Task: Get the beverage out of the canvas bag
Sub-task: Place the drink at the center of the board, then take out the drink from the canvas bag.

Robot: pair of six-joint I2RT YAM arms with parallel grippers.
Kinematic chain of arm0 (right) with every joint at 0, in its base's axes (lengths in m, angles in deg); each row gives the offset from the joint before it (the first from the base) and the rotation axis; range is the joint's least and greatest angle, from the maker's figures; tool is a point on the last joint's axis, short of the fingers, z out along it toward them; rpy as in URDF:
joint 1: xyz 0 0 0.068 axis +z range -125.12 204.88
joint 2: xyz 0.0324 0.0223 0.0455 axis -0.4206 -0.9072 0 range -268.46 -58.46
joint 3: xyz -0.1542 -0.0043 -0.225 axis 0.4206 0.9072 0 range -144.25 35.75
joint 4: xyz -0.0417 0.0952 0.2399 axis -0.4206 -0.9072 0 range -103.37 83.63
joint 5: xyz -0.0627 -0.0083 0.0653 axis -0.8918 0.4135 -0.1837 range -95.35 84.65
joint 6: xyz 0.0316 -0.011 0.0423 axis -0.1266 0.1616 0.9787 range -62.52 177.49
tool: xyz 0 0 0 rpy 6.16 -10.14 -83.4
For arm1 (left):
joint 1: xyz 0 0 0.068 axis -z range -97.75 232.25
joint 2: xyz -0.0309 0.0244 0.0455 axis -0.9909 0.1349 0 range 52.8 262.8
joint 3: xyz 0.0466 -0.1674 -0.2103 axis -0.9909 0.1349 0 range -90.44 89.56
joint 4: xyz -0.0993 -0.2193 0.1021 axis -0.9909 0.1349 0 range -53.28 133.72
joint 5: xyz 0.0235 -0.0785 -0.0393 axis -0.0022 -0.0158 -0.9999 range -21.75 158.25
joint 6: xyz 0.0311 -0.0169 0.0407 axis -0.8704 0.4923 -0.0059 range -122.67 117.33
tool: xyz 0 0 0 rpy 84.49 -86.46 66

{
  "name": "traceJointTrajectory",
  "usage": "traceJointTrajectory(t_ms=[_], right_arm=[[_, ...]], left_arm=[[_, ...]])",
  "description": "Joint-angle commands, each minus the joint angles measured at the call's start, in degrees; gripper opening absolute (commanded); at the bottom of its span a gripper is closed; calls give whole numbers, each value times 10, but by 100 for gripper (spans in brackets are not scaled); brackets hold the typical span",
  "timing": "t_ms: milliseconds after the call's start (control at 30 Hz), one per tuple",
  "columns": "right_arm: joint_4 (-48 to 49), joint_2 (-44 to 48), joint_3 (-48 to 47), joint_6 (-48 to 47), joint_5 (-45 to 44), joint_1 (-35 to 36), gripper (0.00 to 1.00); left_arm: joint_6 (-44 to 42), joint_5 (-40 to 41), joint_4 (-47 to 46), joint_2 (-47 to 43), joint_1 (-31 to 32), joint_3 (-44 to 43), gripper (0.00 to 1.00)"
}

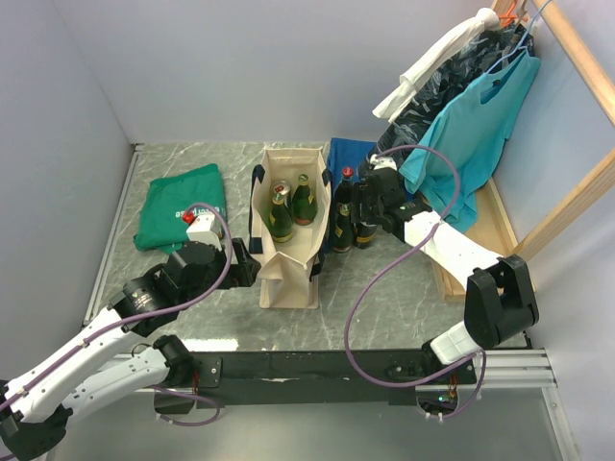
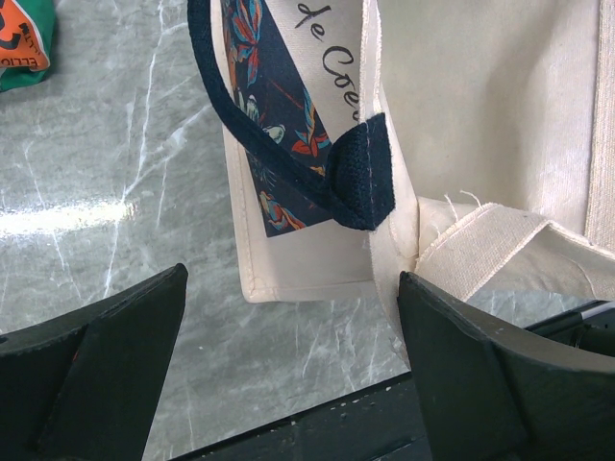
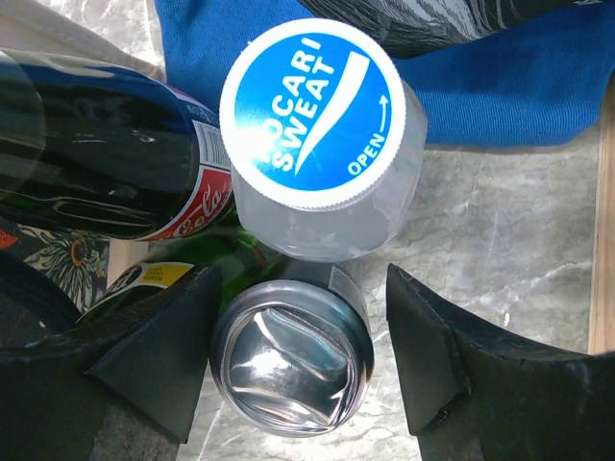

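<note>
The cream canvas bag (image 1: 288, 259) stands upright mid-table with its mouth open and green bottles (image 1: 281, 219) inside. Right of the bag, several drinks stand on the table: a silver-topped can (image 3: 291, 355), a Pocari Sweat bottle (image 3: 312, 110), a cola bottle (image 3: 115, 163) and a green bottle (image 3: 226, 254). My right gripper (image 3: 303, 279) is open astride the silver-topped can, with a gap on its right side. My left gripper (image 2: 292, 279) is open wide at the bag's lower left corner (image 2: 307, 269), under the navy handle (image 2: 356, 178); its right finger (image 2: 461, 355) is against the bag's edge.
A folded green T-shirt (image 1: 181, 206) lies at the left. A blue cloth (image 1: 351, 154) lies behind the standing drinks. Clothes (image 1: 471, 106) hang from a wooden frame (image 1: 577, 192) at the right. The black base rail (image 1: 317, 365) runs along the near edge.
</note>
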Motion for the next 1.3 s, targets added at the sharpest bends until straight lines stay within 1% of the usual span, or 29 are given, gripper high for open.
traceJointTrajectory(t_ms=[0,300,433,667,833,933,967,1000,1067,1100,1167,1200,1267], right_arm=[[16,15,-19,4,-12,-5,76],[-4,44,-26,4,-35,-4,79],[-9,70,-24,2,-31,-5,78],[-42,124,-43,-7,-50,-4,78],[-79,157,-89,-10,-33,1,77],[-86,175,-116,-2,3,7,77],[-93,174,-127,1,34,7,77],[-119,163,-161,4,45,9,78],[-148,145,-198,4,69,14,78],[-173,126,-233,-1,72,31,77],[-187,110,-261,-17,52,61,77],[-201,92,-291,-24,37,91,77],[-220,69,-326,-36,34,110,77]], left_arm=[[4,7,1,-3,4,-9,96],[3,3,0,-4,4,-8,96],[1,0,-1,-11,4,-9,96],[-1,-5,-2,-15,4,-9,96],[-3,-11,-7,-22,4,-6,96],[-4,-12,-8,-26,5,-7,96],[-5,-12,-8,-27,4,-6,96],[-5,-12,-8,-27,4,-7,96],[-4,-11,-6,-27,5,-6,96],[-4,-10,-7,-28,5,-8,96],[-3,-8,-4,-29,5,-9,96],[-3,-9,-5,-33,5,-8,96],[-2,-7,-4,-36,5,-7,96]])
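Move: The right hand's open fingers straddle the silver can it has just set down, whose middle is about 5 cm below and 1 cm back. The Pocari bottle stands some 7 cm straight ahead. In the canvas bag, the near green bottle is roughly 15 cm left and 3 cm ahead, the far green bottle 21 cm left and level; all three are nearly at hand height. From the left hand, the near green bottle lies about 14 cm ahead, 12 cm right and 8 cm lower. The right hand's open fingers come free of the silver can and rise, slowly at first and then fast, about 22 cm up, easing a few centimetres back. On the way it drifts slightly right, then swings roughly 5 cm left, in the bag's direction, while the fingers tip up by nearly 20 degrees, turn a little counter-clockwise and stay open. ##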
